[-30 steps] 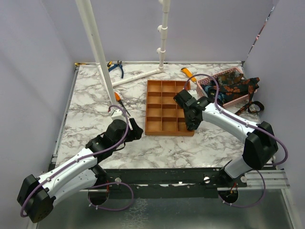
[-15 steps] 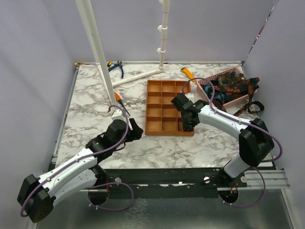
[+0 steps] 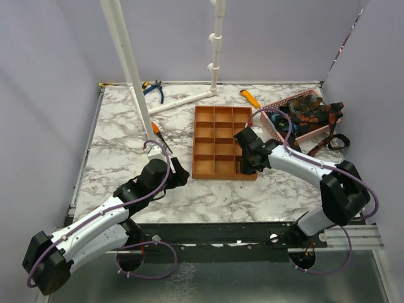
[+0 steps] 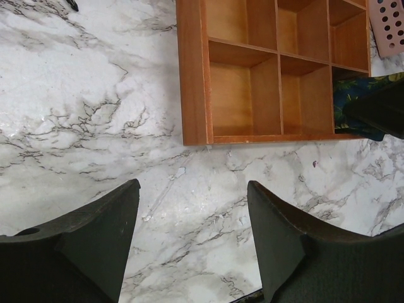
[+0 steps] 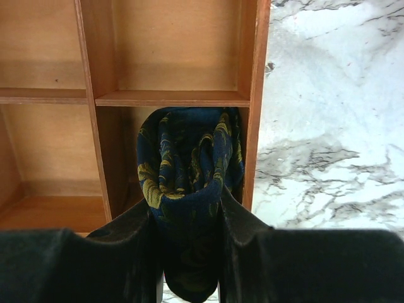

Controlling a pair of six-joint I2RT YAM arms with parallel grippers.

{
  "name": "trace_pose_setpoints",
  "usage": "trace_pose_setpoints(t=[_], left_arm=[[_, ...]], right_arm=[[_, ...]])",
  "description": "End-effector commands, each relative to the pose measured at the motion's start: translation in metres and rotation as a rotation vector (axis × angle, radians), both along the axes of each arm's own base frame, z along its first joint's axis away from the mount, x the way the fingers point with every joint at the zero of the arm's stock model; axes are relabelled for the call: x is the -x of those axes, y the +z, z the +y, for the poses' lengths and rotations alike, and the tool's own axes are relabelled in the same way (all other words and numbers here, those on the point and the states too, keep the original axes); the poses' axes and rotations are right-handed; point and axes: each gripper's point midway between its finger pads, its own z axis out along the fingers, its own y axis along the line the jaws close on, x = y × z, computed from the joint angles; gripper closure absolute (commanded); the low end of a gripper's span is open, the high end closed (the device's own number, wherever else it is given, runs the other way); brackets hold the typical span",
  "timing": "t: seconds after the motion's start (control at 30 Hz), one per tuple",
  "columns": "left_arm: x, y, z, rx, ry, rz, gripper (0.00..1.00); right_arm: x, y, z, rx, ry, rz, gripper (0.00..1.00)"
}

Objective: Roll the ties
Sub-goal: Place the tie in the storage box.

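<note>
My right gripper (image 5: pixel 187 218) is shut on a rolled navy tie with yellow-gold leaf print (image 5: pixel 186 164). It holds the roll in the near right compartment of the orange tray (image 5: pixel 257 95). In the top view the right gripper (image 3: pixel 245 163) is over the tray's near right corner (image 3: pixel 218 174). In the left wrist view the roll (image 4: pixel 347 101) shows in that compartment. Several more ties (image 3: pixel 309 115) lie piled in and over the pink basket (image 3: pixel 268 117) at the back right. My left gripper (image 4: pixel 192 221) is open and empty over bare marble just in front of the tray (image 4: pixel 192 76).
White pipe stand (image 3: pixel 126 57) rises at the back left, a second pipe post (image 3: pixel 216 44) at the back middle. Blue-handled pliers (image 3: pixel 153 89) and orange-handled tools (image 3: pixel 155 129) (image 3: pixel 250 99) lie on the marble table (image 3: pixel 126 158). A tie end loops on the table right of the basket (image 3: pixel 338 141).
My right gripper has moved slightly toward the near right corner of the tray and lowered with the rolled tie. The left arm has not moved.
</note>
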Motion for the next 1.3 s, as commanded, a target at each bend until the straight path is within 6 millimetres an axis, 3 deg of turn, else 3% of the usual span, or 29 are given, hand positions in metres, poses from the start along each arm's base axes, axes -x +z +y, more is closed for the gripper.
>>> trace_pose_setpoints(t=[0.0, 0.4, 0.67, 0.87, 1.07, 1.27], left_arm=[[0.005, -0.007, 0.001, -0.004, -0.009, 0.028, 0.29], [0.006, -0.008, 0.001, -0.004, -0.011, 0.032, 0.29], [0.006, -0.008, 0.001, -0.005, -0.009, 0.034, 0.29], [0.005, -0.011, 0.001, -0.016, -0.007, 0.042, 0.29], [0.005, -0.014, 0.001, -0.024, -0.007, 0.052, 0.29], [0.004, -0.013, 0.001, -0.023, -0.007, 0.05, 0.29]], right_arm=[[0.005, -0.014, 0.025, -0.199, 0.005, 0.029, 1.0], [0.018, -0.021, 0.05, -0.435, 0.037, 0.061, 1.0], [0.025, -0.038, 0.029, -0.361, -0.011, 0.107, 0.99], [0.022, -0.023, 0.012, -0.288, -0.036, 0.063, 0.63], [0.023, -0.011, 0.003, -0.257, -0.037, 0.044, 0.47], [0.023, 0.001, -0.002, -0.238, -0.046, 0.026, 0.37]])
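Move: The right fingers still pinch the rolled tie, which is already mostly in the storage box's near right compartment. The middle of that compartment lies about 2 cm ahead of the right hand and 3 cm below, at about 0 cm sideways. The empty near middle compartment is 7 cm to the left of it and level with it; the empty compartment beyond it is 7 cm farther out and 0 cm sideways. From the left hand the tie's compartment is some 4 cm ahead, 21 cm to the right and 8 cm below. Leftward about 2.5 cm and barely down, the right hand swings over the near right compartment, rolling some 20 degrees so its left side rises, still gripping the tie. After a short hold in place the fingers open well and let the tie loose, while the hand eases back towards the robot and slightly right. ##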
